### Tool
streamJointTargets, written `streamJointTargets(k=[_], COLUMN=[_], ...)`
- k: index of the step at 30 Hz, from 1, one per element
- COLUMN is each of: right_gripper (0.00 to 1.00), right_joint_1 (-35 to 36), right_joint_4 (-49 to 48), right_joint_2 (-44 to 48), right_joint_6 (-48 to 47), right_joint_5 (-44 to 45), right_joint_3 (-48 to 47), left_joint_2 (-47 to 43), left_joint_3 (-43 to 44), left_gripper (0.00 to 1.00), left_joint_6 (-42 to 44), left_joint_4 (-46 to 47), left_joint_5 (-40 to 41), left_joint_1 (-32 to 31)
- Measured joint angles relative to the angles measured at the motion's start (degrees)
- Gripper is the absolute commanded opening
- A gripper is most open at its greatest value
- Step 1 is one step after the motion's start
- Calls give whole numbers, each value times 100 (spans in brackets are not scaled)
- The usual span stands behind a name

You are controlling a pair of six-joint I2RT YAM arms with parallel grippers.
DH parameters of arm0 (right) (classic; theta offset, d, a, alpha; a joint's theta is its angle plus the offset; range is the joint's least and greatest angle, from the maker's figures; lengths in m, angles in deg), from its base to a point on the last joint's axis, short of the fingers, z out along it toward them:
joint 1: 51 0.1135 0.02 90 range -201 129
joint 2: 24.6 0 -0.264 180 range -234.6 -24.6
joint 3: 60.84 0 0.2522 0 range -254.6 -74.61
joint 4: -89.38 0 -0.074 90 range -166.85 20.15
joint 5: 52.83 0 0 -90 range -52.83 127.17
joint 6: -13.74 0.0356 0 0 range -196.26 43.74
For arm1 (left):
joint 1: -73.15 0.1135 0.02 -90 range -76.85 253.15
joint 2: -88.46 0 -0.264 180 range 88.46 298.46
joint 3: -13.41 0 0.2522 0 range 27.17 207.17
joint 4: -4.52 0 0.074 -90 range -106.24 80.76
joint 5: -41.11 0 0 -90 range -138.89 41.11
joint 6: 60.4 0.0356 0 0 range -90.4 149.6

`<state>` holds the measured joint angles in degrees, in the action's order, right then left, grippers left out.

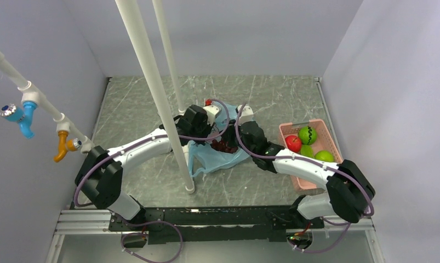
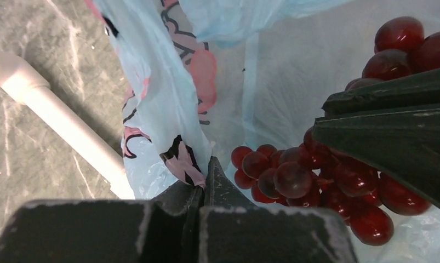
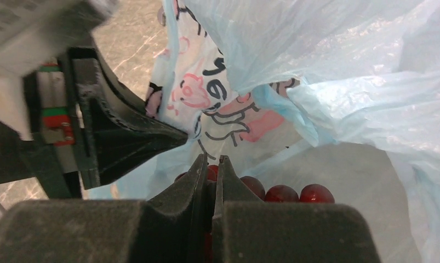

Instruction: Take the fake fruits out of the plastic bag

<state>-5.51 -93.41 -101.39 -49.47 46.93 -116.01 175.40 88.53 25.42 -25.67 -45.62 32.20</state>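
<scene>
The light blue plastic bag (image 1: 215,158) lies mid-table between both arms. My left gripper (image 2: 206,164) is shut on the bag's printed edge (image 2: 168,98) and holds the mouth apart. Inside lies a dark red grape bunch (image 2: 294,178), also visible from above (image 1: 224,146). My right gripper (image 3: 210,161) reaches into the bag (image 3: 327,66) and is shut on the grape bunch (image 3: 300,193), with a grape showing between its narrow jaws. Its dark fingers (image 2: 393,137) cover part of the bunch in the left wrist view.
A pink slotted tray (image 1: 316,125) at the right holds a red fruit (image 1: 293,143) and green fruits (image 1: 307,135). Two white poles (image 1: 157,98) rise just left of the bag. A pipe with blue and orange taps (image 1: 26,118) runs along the left wall.
</scene>
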Motion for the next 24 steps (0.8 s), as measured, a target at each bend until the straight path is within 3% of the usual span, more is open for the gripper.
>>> streamJointTargets(k=[10, 18, 24], right_gripper=[0, 0, 0], right_joint_1=[-4, -142, -240], right_joint_4=[-68, -111, -236], right_joint_2=[297, 970, 1414], right_joint_6=[2, 304, 667], right_joint_5=[-42, 190, -122], right_joint_3=[-247, -267, -267], left_joint_2=[96, -404, -557], left_joint_3=[48, -157, -175], left_gripper=[0, 0, 0], left_joint_6=[-7, -4, -15], left_joint_4=[-101, 68, 203], left_joint_5=[-186, 186, 326], left_joint_1=[0, 0, 0])
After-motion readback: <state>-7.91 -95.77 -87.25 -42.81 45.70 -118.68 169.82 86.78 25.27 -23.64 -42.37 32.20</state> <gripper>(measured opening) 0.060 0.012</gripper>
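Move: The right gripper already pinches the grapes; the pink basket they go to lies some 33 cm to its right, about 7 cm nearer the base and 12 cm lower. In the basket, the watermelon is about 30 cm right and level in reach, the red fruit 25 cm right and 2 cm back. The bag's belly sits some 12 cm under that hand, 4 cm back and 2 cm left. From the left gripper the basket is about 40 cm right, 9 cm back and 9 cm down. Keeping its pinch on the grapes, the right hand hauls them up out of the bag, about 13 cm and gathering speed, with a slight late drift right, away from the left gripper, while its fingers tip upward some 20 degrees. The left hand keeps the bag's rim shut in its fingers, dipping slightly and then rising to about 3 cm above its start. ##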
